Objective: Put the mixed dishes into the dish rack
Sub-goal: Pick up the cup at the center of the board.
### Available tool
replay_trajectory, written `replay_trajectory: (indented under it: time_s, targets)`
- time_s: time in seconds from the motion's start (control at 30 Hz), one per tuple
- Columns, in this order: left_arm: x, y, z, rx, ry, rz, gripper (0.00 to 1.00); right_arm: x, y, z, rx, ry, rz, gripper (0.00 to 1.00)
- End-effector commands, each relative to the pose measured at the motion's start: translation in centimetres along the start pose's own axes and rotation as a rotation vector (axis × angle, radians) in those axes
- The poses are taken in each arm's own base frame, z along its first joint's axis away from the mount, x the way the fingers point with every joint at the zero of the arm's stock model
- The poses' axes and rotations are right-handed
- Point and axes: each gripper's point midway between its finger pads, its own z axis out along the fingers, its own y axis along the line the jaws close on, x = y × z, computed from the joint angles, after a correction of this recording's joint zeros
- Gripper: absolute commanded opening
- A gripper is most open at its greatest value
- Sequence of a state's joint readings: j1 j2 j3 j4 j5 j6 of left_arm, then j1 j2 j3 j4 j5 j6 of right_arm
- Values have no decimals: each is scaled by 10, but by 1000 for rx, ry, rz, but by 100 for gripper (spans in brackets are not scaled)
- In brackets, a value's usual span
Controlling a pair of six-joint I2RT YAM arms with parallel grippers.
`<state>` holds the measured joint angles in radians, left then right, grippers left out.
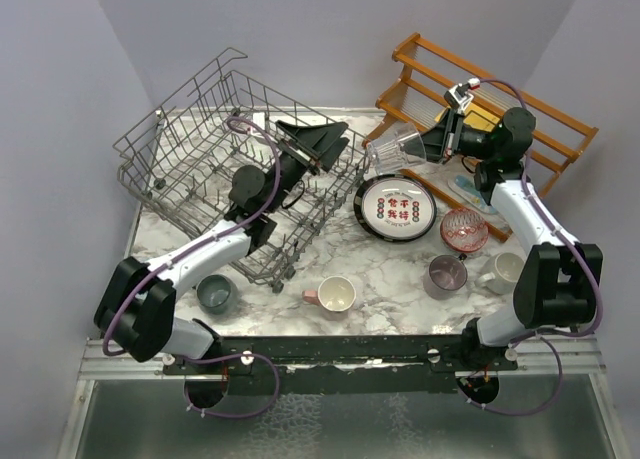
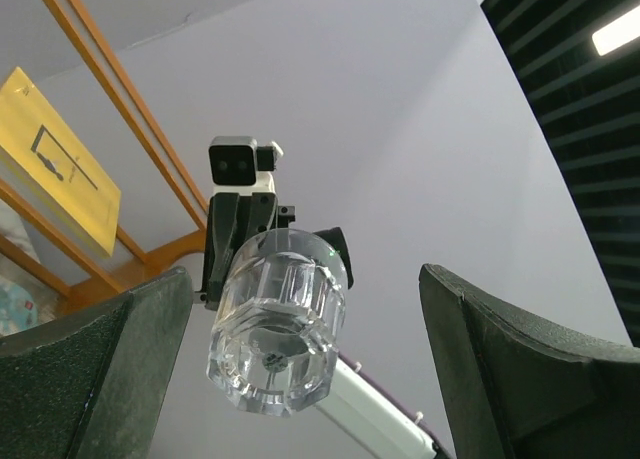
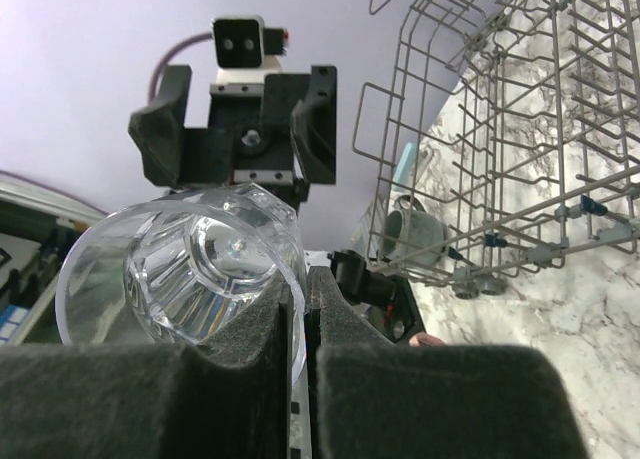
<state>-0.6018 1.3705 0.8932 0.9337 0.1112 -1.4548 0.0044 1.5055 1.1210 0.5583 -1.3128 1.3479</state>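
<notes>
A clear glass [image 1: 393,147] hangs on its side in the air right of the dish rack [image 1: 200,169]. My right gripper [image 1: 437,143] is shut on its rim, one finger inside and one outside, as the right wrist view shows at the glass [image 3: 180,274] and right gripper [image 3: 308,304]. My left gripper [image 1: 335,147] is open over the rack's right edge and faces the glass's base [image 2: 278,324] from a short distance, its fingers [image 2: 100,374] wide apart. On the table lie a black-rimmed plate [image 1: 397,208], a red bowl [image 1: 464,229], and mauve [image 1: 444,276], cream [image 1: 503,272], pink [image 1: 335,295] and grey-teal [image 1: 215,294] mugs.
An orange-brown wooden slatted shelf [image 1: 490,119] stands at the back right, behind my right arm, with a yellow sheet [image 2: 55,159] on it. The rack [image 3: 500,129] sits tilted on the marble table [image 1: 390,269]. Grey walls close in the sides.
</notes>
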Motion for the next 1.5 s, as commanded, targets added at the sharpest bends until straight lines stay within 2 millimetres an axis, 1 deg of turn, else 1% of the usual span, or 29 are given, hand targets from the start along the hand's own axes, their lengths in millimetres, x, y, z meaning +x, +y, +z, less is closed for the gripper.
replay_trajectory:
  time_s: [0.0, 0.1, 0.27, 0.4, 0.47, 0.6, 0.7, 0.77, 1.03, 1.13, 1.27, 1.47]
  targets:
    - [6, -18, 8, 77, -76, -68, 98, -21, 7, 2, -2, -88, 46, 1]
    - [22, -12, 11, 59, -79, -85, 98, -25, 7, 3, -4, -103, 51, 1]
    - [32, -2, 8, 15, -153, -76, 99, -30, 8, 4, -5, -122, 60, 1]
    - [38, -8, 10, 45, -196, -70, 99, -31, 3, 4, 3, -132, 77, 1]
    - [41, -8, 12, 41, -208, -61, 99, -32, 3, 4, 4, -134, 80, 1]
    - [49, 6, 15, -18, -215, -50, 99, -32, 10, 4, -6, -132, 69, 1]
    - [48, 20, 10, -83, -233, -45, 99, -32, 15, 3, -12, -133, 58, 1]
    - [47, 25, 9, -106, -240, -35, 99, -31, 15, 4, -11, -134, 58, 1]
    - [50, 28, 14, -121, -236, -18, 99, -30, 10, 4, -4, -136, 66, 1]
    - [54, 24, 20, -95, -230, -31, 99, -27, 4, 4, 5, -137, 79, 1]
    - [62, 21, 26, -77, -217, -40, 99, -22, 2, 6, 8, -131, 81, 1]
    - [61, 23, 29, -84, -231, -43, 98, -14, -2, 9, 10, -119, 84, 1]
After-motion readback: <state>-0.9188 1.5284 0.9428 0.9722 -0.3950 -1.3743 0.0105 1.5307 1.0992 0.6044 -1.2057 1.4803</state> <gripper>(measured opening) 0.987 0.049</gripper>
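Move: The right hand still pinches the upturned clear cup by its rim, the cup's middle about 5 cm to that hand's left and 4 cm above it, its base facing the left hand. From the empty, open left hand the cup's middle lies some 11 cm right, 2 cm ahead and 2 cm below. The plate is about 17 cm right, 8 cm ahead and 40 cm down; the dish rack's middle some 21 cm left, 11 cm ahead and 35 cm down. Rightwards about 7 cm in all, the left hand closes in on the cup's base with its fingers kept wide open: first right and slightly back, then down nearly 3 cm while easing forward, then right again, the wrist tipping down and turning counter-clockwise some 10 degrees each. The right hand eases about 2 cm forward, then holds the cup out by its rim. ##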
